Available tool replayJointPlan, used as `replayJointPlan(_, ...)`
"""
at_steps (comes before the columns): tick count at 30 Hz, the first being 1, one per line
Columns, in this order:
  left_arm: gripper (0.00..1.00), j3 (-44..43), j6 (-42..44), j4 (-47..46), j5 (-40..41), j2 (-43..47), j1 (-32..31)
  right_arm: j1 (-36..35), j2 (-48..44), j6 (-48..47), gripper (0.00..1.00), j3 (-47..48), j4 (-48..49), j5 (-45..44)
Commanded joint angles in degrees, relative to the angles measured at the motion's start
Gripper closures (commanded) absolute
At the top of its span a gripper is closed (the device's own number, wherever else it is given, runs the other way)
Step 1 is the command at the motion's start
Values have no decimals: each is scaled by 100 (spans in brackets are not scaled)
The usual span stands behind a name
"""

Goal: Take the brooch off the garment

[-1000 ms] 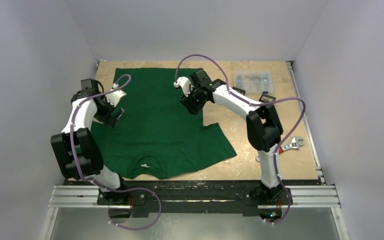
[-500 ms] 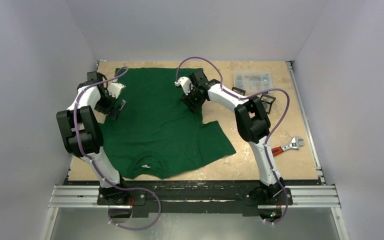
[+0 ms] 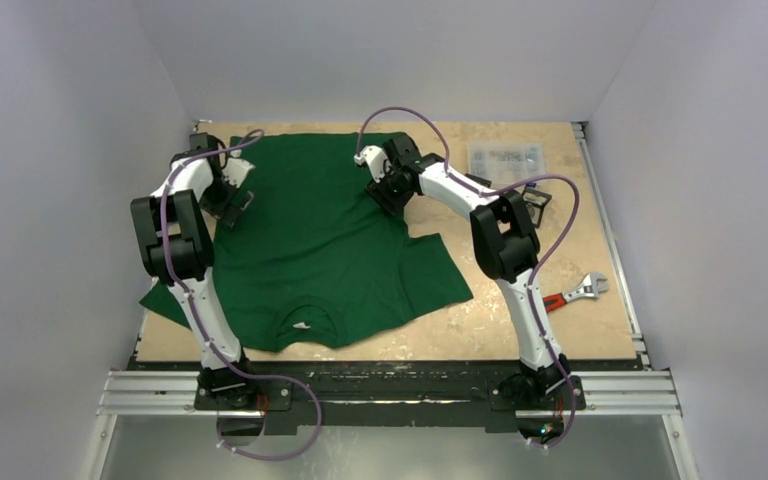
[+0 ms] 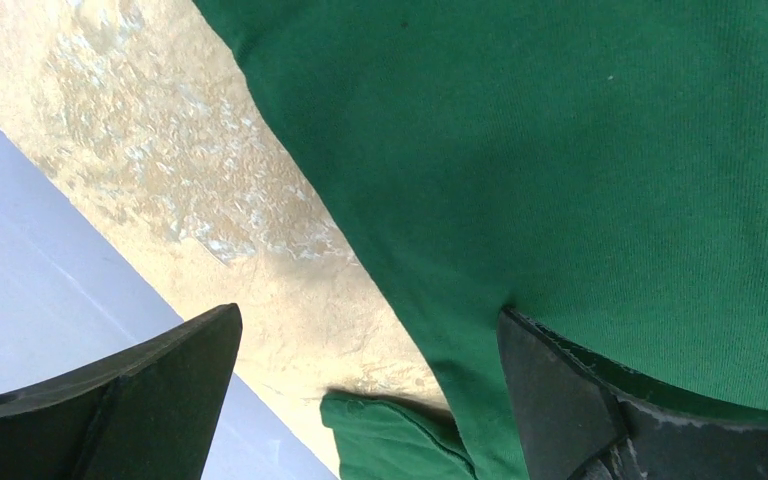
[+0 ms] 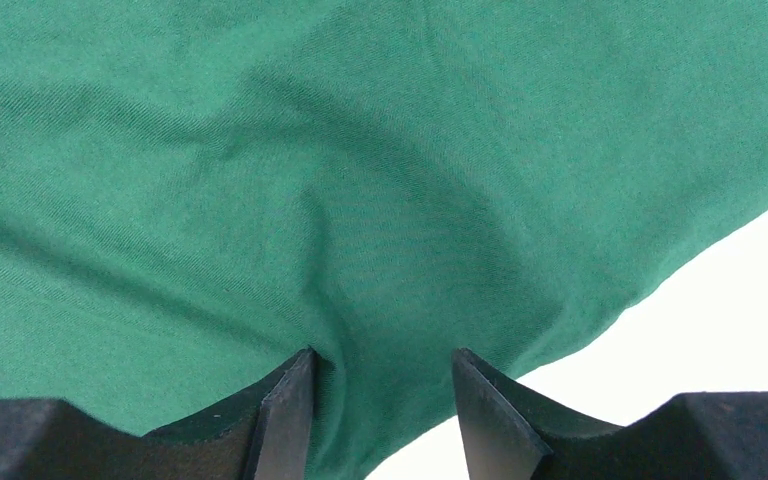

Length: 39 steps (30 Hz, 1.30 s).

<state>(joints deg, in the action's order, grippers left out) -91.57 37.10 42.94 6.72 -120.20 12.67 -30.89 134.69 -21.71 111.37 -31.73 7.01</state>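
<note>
The garment (image 3: 310, 240), a dark green T-shirt, lies spread on the table (image 3: 520, 330), its neck and white label toward the arms. No brooch shows in any view. My left gripper (image 3: 231, 203) sits at the shirt's left edge. In the left wrist view it (image 4: 370, 345) is wide open, one finger (image 4: 560, 400) on the cloth (image 4: 580, 150) and the other over bare table (image 4: 260, 280). My right gripper (image 3: 389, 191) is at the shirt's right edge. Its jaws (image 5: 380, 370) stand partly apart, tips pressed into the fabric (image 5: 310, 150), with a ridge of cloth between them.
A clear plastic box (image 3: 505, 158) stands at the back right, with a small black object (image 3: 532, 197) just in front of it. A red-handled wrench (image 3: 575, 292) lies near the right edge. White walls close in on three sides of the table.
Both arms have reached farther toward the back. My left gripper has slid up the shirt's left edge, and the left sleeve now shows. The right gripper has shifted slightly back.
</note>
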Motion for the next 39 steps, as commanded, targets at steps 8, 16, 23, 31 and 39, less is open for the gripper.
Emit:
replayJointPlan(8,0,-572,-455,121,-627,436,-27,66,-687,308,42,218,221,736)
replayJointPlan(16,0,-927,-488,34,-719,261,-115,75,2,652,46,1162,570,59)
replayJointPlan(23,0,-1056,-206,-414,-91,-186,-267,123,337,499,59,1062,1255,-681)
replayJointPlan(31,0,-1274,107,-528,243,-624,-336,126,850,97,65,1263,1404,-1065)
replayJointPlan(39,0,-1557,430,-582,479,-1108,-355,127,1219,-273,65,1468,1530,-1440)
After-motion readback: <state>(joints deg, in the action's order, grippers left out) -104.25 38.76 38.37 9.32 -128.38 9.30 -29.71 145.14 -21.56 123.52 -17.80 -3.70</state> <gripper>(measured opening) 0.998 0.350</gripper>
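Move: Both hands are down on the spread-out garment. The left hand is at its left side edge, with the far left corner about 25 cm ahead and 2 cm to the left. For the right hand, just inside the right edge, the far right corner is about 25 cm ahead and 5 cm to the right; the near black case stands some 22 cm right and 6 cm ahead, the clear parts box 30 cm right and 14 cm ahead. Both hands lift off the garment together and hop forward along its two sides towards the far corners, the left about 8 cm, wide open and rising roughly 5 cm on the way, the right nearly 10 cm in a higher arc. Each comes back down with its fingertips on the cloth and slides the last couple of centimetres forward, while the right hand narrows its finger gap from about half open to a third and tilts its fingertips some 15 degrees more forward. ##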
